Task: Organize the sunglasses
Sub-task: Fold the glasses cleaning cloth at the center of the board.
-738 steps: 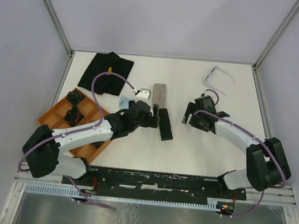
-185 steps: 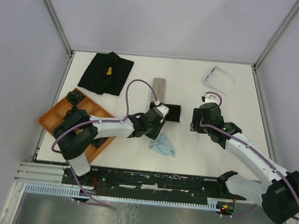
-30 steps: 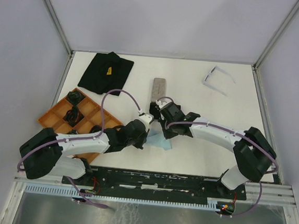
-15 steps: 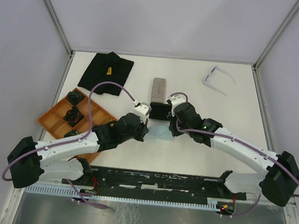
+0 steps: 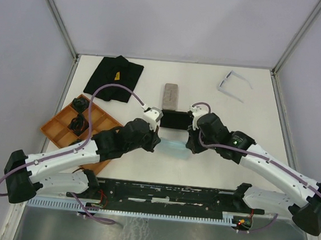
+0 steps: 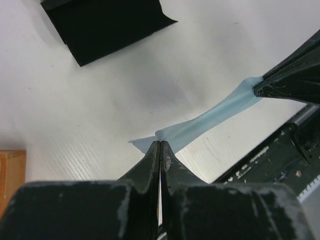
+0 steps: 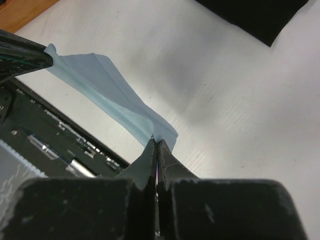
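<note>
A light blue cloth [image 5: 174, 148] hangs stretched between my two grippers over the table's near middle. My left gripper [image 6: 160, 142] is shut on its left corner, and my right gripper [image 7: 156, 141] is shut on its right corner. Seen from the left wrist, the cloth [image 6: 205, 122] runs taut to the right gripper's fingers [image 6: 287, 85]. In the right wrist view the cloth [image 7: 112, 92] reaches the left fingers [image 7: 20, 55]. One pair of sunglasses [image 5: 233, 84], pale lavender with its arms unfolded, lies at the far right, away from both grippers.
A black case [image 5: 176, 119] lies just behind the cloth, with a grey case [image 5: 171, 96] behind that. A black fabric piece [image 5: 114, 78] sits at the far left. An orange tray [image 5: 59, 123] with dark items stands at the left edge.
The right gripper has shut on the cloth's right corner and pulled away to the right. The cloth has left the table and is now taut between the two grippers.
</note>
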You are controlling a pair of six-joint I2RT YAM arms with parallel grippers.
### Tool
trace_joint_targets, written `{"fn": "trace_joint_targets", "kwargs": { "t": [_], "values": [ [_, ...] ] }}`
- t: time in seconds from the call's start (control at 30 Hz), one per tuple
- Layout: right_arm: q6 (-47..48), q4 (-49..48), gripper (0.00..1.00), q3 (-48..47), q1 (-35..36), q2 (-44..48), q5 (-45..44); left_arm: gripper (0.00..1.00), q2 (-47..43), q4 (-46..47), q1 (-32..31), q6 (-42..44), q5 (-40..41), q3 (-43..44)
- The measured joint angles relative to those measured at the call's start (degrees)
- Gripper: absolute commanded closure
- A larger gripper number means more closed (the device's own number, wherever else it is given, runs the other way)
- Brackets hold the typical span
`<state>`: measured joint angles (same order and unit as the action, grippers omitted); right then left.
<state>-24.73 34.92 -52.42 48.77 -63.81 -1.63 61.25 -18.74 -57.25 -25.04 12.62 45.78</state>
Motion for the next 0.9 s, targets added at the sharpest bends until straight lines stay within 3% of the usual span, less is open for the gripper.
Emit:
{"fn": "trace_joint_targets", "kwargs": {
  "t": [0.23, 0.47, 0.63, 0.9],
  "values": [
    [-3.39, 6.95, 1.0, -1.88, 0.24, 2.64, 7.28, 0.97, -2.86, -3.37, -4.61, -2.82, -2.34, 0.0],
    [-4.79, 7.98, 1.0, -1.66, 0.2, -2.29, 8.39, 0.97, 2.8, -0.37, -6.14, -3.98, -1.01, -2.19],
    [-4.31, 1.95, 1.0, 1.07, -1.62, -9.6, 3.65, 0.97, 8.31, 7.32, -4.74, -4.02, 3.98, -6.86],
    [-0.96, -12.87, 1.0, 4.61, -6.4, -16.79, -1.62, 0.97, 17.16, 23.02, 2.73, -1.16, 4.76, -9.4]
  ]
}}
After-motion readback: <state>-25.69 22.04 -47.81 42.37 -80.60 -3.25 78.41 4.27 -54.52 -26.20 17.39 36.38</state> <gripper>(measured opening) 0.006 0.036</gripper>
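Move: Both grippers already pinch the cloth's far corners and hold it up off the board. Its landing spot at the board's center lies about 14 cm below both hands and roughly level fore and aft, about 6 cm to the left hand's right and 5 cm to the right hand's left. The black case sits some 12 cm ahead of each hand at that same side offset, and the brown case about 10 cm beyond it and 3 cm farther left. Keep both grippers shut on the cloth corners and swing them together about 4 cm back towards the base, then sweep down and forward some 9 cm each way, towards the near edge of the black case, so the cloth trails onto the board. As you come forward, turn the left hand slightly counter-clockwise and the right slightly clockwise. ##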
